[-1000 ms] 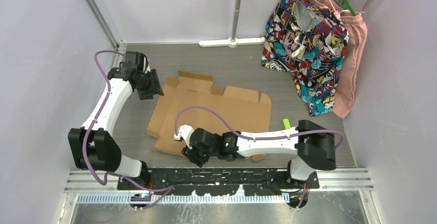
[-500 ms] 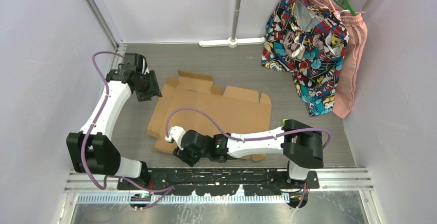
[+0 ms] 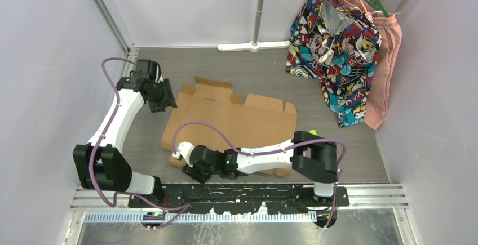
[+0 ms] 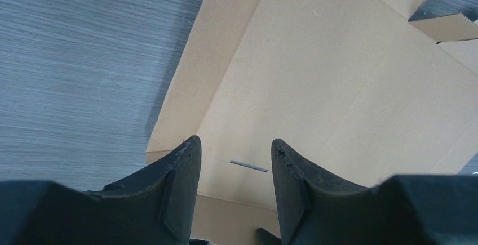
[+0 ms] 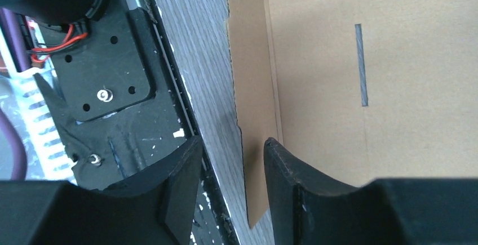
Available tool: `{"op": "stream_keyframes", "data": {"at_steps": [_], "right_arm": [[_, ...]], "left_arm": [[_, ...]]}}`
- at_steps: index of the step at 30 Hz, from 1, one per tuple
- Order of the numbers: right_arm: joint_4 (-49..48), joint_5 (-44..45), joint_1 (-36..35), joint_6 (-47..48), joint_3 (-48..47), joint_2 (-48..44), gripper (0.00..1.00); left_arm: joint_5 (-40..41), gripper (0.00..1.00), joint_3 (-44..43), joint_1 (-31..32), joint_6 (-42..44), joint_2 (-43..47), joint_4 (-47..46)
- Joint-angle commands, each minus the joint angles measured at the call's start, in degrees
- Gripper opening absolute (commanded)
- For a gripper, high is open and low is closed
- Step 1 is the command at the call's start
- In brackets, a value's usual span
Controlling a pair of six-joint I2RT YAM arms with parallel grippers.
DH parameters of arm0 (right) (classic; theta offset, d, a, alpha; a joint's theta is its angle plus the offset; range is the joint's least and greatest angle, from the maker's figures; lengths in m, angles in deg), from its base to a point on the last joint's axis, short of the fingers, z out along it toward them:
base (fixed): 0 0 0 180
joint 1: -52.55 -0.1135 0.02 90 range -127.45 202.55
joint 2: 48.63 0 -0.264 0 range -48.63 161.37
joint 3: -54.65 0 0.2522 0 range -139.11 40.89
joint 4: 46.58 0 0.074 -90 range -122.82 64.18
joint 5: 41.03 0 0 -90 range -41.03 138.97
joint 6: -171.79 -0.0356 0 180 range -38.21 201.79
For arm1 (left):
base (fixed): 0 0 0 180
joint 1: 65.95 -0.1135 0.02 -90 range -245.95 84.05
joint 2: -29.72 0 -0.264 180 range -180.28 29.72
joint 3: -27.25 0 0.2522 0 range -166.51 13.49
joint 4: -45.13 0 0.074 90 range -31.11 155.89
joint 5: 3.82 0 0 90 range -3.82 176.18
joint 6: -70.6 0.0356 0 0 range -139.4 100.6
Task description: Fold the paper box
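Note:
The paper box (image 3: 242, 121) is a flat brown cardboard sheet with flaps and slots, lying unfolded on the grey table. My left gripper (image 3: 167, 98) hovers over its far left edge, open. In the left wrist view the left gripper (image 4: 235, 146) holds nothing, and the sheet (image 4: 338, 76) with a thin slot (image 4: 248, 166) lies below it. My right gripper (image 3: 187, 170) is at the sheet's near left corner, open. In the right wrist view the right gripper (image 5: 232, 143) straddles the edge of the narrow near flap (image 5: 251, 87) from above, apart from it.
Patterned clothes (image 3: 332, 42) and a pink garment (image 3: 386, 70) hang at the back right. A white stand base (image 3: 253, 46) lies at the back wall. A small green object (image 3: 313, 134) sits by the right arm. The black base rail (image 3: 242, 191) runs just beside the near flap.
My right arm has swept left along the sheet's near edge to its near left corner. The left gripper has shifted only slightly left. The cardboard has not moved.

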Motion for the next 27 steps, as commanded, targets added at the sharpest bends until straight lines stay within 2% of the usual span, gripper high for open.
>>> {"op": "stream_keyframes", "data": {"at_steps": [1,10,18,27], "right_arm": [[-2.3,0.7,-0.4,0.7,-3.9,2.4,0.49],[-7.3,0.2,1.9,-1.5,-1.1,1.9,0.18],[-15.5,1.0,8.6,-4.6,6.2,-5.2,0.09],[-19.2,14.5,10.4,-4.9,5.8,-6.8,0.08]], "left_arm": [[0.4,0.5,0.2,-0.7,1.2,2.3,-0.5],[0.1,0.5,0.0,-1.5,1.9,2.3,-0.4],[-0.5,0.51,-1.2,-2.1,2.2,2.1,-0.3],[-1.3,0.51,-3.0,-2.2,1.3,1.5,-0.4]]}}
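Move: The right fingers, half open, hover over the box's near flap: the part of its raised edge they go for is about 1 cm forward, 1 cm to the left and 3 cm below. The slot in the panel lies roughly 9 cm ahead, 2 cm to the left and 6 cm lower; the box's near left corner is some 4 cm ahead and 7 cm left, 4 cm lower. From the left hand that flap edge is about 22 cm back, 10 cm right and 12 cm down. The right fingers close onto the edge of the near flap, dipping some 2 cm over it as they shut, and pinch the cardboard. They then drag it forward about 10 cm and some 4 cm to the right, lifting again by about 4 cm while the hand turns clockwise roughly 20 degrees. ##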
